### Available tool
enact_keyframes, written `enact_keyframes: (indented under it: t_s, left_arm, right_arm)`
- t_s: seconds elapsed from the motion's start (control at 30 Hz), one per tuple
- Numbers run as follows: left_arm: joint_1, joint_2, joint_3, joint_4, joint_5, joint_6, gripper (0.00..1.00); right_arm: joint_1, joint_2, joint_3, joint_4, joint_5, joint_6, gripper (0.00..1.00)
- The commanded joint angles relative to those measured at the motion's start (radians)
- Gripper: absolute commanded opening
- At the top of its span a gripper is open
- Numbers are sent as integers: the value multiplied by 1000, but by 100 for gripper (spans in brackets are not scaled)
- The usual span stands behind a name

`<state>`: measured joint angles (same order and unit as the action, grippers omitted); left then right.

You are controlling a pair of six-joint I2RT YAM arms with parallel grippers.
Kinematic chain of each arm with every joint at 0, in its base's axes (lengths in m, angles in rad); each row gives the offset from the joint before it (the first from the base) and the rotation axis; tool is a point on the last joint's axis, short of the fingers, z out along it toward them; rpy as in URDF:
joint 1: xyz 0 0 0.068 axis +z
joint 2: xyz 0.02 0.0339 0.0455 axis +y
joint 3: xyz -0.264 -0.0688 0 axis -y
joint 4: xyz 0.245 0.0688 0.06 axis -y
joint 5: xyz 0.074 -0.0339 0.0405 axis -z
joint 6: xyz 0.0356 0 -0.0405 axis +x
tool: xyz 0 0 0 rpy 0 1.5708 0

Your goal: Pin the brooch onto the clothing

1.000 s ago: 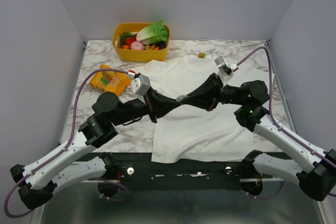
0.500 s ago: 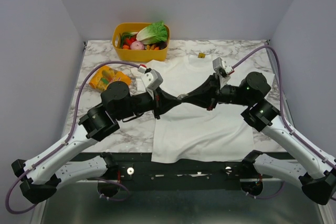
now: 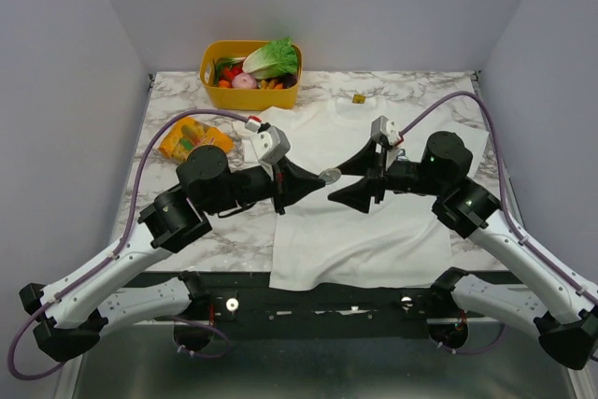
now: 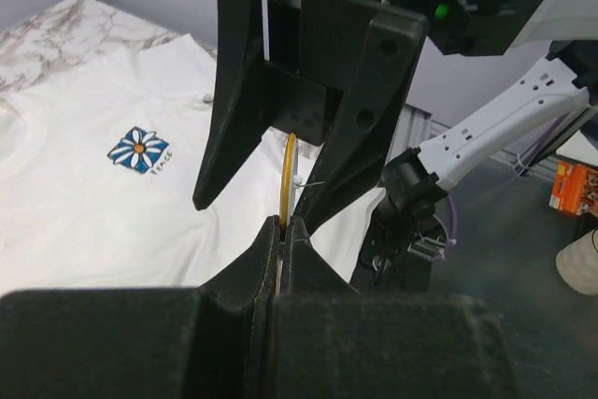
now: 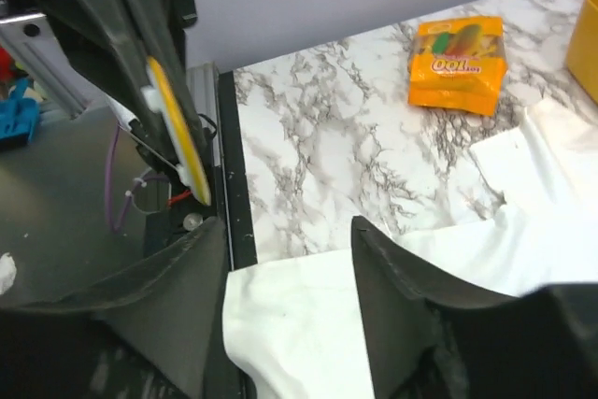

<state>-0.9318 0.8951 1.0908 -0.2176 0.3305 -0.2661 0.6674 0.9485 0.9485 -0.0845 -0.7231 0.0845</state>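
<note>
My left gripper is shut on the brooch, a small gold-yellow disc held in the air above the white T-shirt. In the left wrist view the brooch stands edge-on out of the closed fingertips, with a thin pin beside it. My right gripper is open and empty, its two fingers spread on either side of the brooch without touching it. In the right wrist view the brooch sits up left of the open gripper. The shirt's blue flower print shows to the left.
A yellow basket of vegetables stands at the back left. An orange snack packet lies left of the shirt on the marble table. The shirt's yellow collar tag is at the back. The table's front edge runs under the shirt hem.
My right gripper has opened and drawn back a little to the right, off the brooch. My left gripper still holds the brooch in about the same spot.
</note>
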Motion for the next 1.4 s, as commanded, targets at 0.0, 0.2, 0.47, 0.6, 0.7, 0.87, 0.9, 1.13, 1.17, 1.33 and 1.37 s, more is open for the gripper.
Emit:
enact_keyframes:
  t_s: [0.0,0.2,0.47,0.6,0.7,0.87,0.9,1.13,1.17,1.33,1.37]
  left_arm:
    - [-7,-22,18,67,5,-7,0]
    - [-7,-24,11,55,-83,-12,0]
    - [-7,60,75,-48,-378,-48,0]
    - [-36,207,171,-150,-560,-53,0]
    - [-55,337,271,-255,-729,-71,0]
    - [-53,542,448,-442,-900,-117,0]
    - [-52,600,469,-456,-913,-117,0]
    - [4,835,642,-505,-878,-79,0]
    - [11,863,661,-509,-872,-68,0]
    - [68,1039,773,-525,-851,-32,0]
    - [77,1060,787,-525,-869,-27,0]
  right_arm:
    - [-5,-46,-19,-47,66,-42,76]
    - [-5,-123,-40,-38,154,-26,79]
    - [-5,-186,-74,-29,413,20,100]
    - [-5,-150,-71,-79,520,41,100]
    - [-6,-122,-71,-116,615,73,100]
    - [-23,-56,-82,-172,717,136,100]
    - [-53,-45,-83,-185,717,147,100]
    - [-382,44,-197,-179,443,222,100]
    - [-450,58,-209,-170,382,228,100]
    - [-595,154,-266,-124,258,279,100]
    - [-620,167,-275,-110,251,288,100]
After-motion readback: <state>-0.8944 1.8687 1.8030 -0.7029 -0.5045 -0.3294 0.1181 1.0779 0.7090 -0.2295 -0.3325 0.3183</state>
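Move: From the left hand, which holds the brooch, the clear shirt chest is about 30 cm ahead, 8 right and 37 below; at that height the flower print is 31 ahead and 19 right, the collar some 50 ahead and 12 right. From the right hand that chest patch is 27 ahead, 7 right and 32 below, the flower print 28 ahead and 18 right, and the brooch about 2 back and 2 left, level. Left carries the brooch about 22 cm forward and down towards the shirt; right opens fully, descending right and forward. ##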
